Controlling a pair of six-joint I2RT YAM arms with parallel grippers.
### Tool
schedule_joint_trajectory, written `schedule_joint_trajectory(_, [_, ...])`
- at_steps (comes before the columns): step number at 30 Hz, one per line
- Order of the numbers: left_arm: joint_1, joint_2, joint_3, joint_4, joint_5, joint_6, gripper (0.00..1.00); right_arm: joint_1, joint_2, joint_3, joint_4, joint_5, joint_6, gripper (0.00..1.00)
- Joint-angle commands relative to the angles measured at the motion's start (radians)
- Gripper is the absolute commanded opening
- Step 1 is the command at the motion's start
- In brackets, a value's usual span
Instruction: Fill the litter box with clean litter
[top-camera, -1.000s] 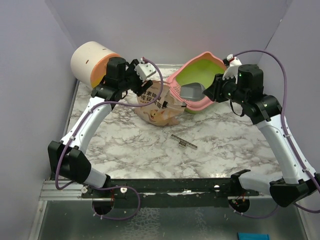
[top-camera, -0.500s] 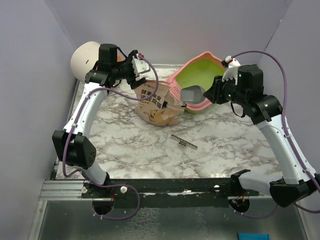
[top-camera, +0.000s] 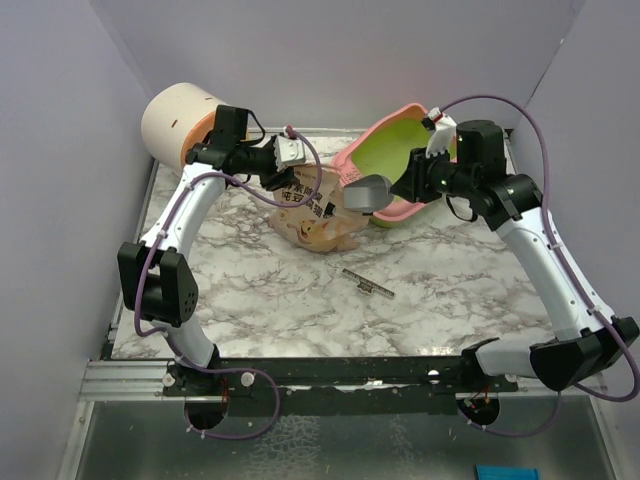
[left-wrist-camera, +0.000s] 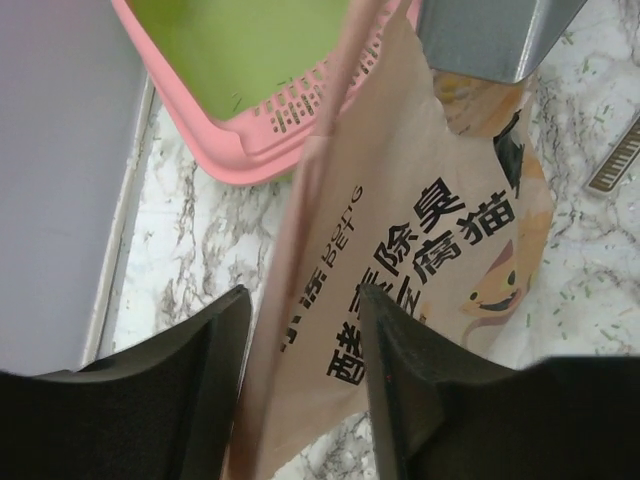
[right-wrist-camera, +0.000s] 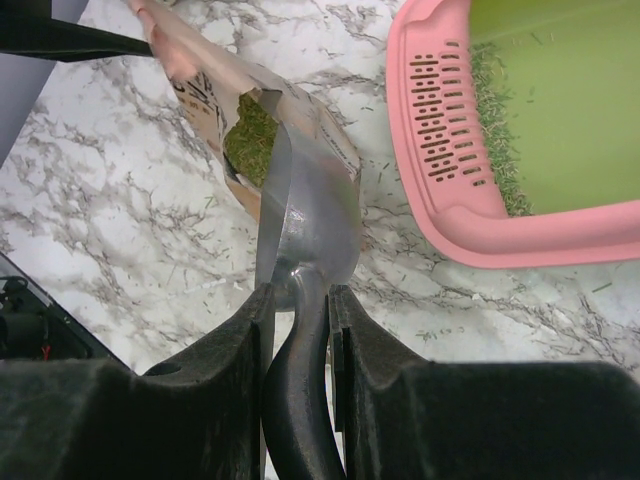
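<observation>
The pink litter box (top-camera: 388, 209) with its lime-green inside stands tilted at the back. A thin band of litter (right-wrist-camera: 495, 130) lies along its inner wall. In front of it slumps the peach bag (top-camera: 315, 215), with green litter (right-wrist-camera: 250, 140) showing in its torn mouth. My right gripper (right-wrist-camera: 300, 295) is shut on the handle of the grey metal scoop (right-wrist-camera: 312, 225), whose blade edge reaches the bag's mouth. My left gripper (left-wrist-camera: 305, 300) is open, and the bag's upright top edge (left-wrist-camera: 300, 260) stands between its fingers.
A cream-and-orange cylinder (top-camera: 180, 120) lies at the back left behind the left arm. A dark slotted strip (top-camera: 368, 283) rests on the marble in front of the bag. Loose grains (right-wrist-camera: 400, 300) speckle the marble near the box. Grey walls close in on both sides.
My left gripper lifted back toward the cylinder, then came down again over the bag's top edge. My right gripper shifted the scoop slightly left at the bag's mouth.
</observation>
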Motion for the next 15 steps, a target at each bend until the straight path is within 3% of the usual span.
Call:
schedule_joint_trajectory(1, [-0.001, -0.027, -0.029, 0.013, 0.064, 0.033, 0.38, 0.005, 0.023, 0.047, 0.071, -0.063, -0.014, 0.01])
schedule_joint_trajectory(3, [-0.001, -0.032, -0.039, 0.016, 0.064, 0.033, 0.2, 0.005, 0.035, 0.056, 0.069, -0.065, -0.017, 0.01])
schedule_joint_trajectory(5, [-0.001, -0.041, -0.05, 0.017, 0.061, 0.033, 0.11, 0.005, 0.046, 0.066, 0.069, -0.076, -0.017, 0.01])
schedule_joint_trajectory(9, [0.0, -0.081, -0.094, 0.032, 0.061, 0.037, 0.03, 0.005, 0.066, 0.078, 0.069, -0.106, -0.012, 0.01])
schedule_joint_trajectory(15, [0.002, -0.172, -0.21, 0.108, 0.082, 0.002, 0.0, 0.056, 0.091, 0.044, 0.055, -0.084, -0.012, 0.01])
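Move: The bag's upper rim already lies between the left hand's open fingers, within a centimetre or so; the orange-mouthed barrel stands about 22 cm ahead and 18 cm left of that hand, some 12 cm lower. From the right hand, holding the scoop, the bag's mouth is roughly 11 cm ahead, 15 cm left and 15 cm below. The litter box lies about 30 cm straight ahead, 27 cm below; the bag clip is 8 cm left, level with it and 28 cm below. Left pinches the bag's rim, drawing back 2 cm; right edges scoop left 2 cm towards the mouth. ##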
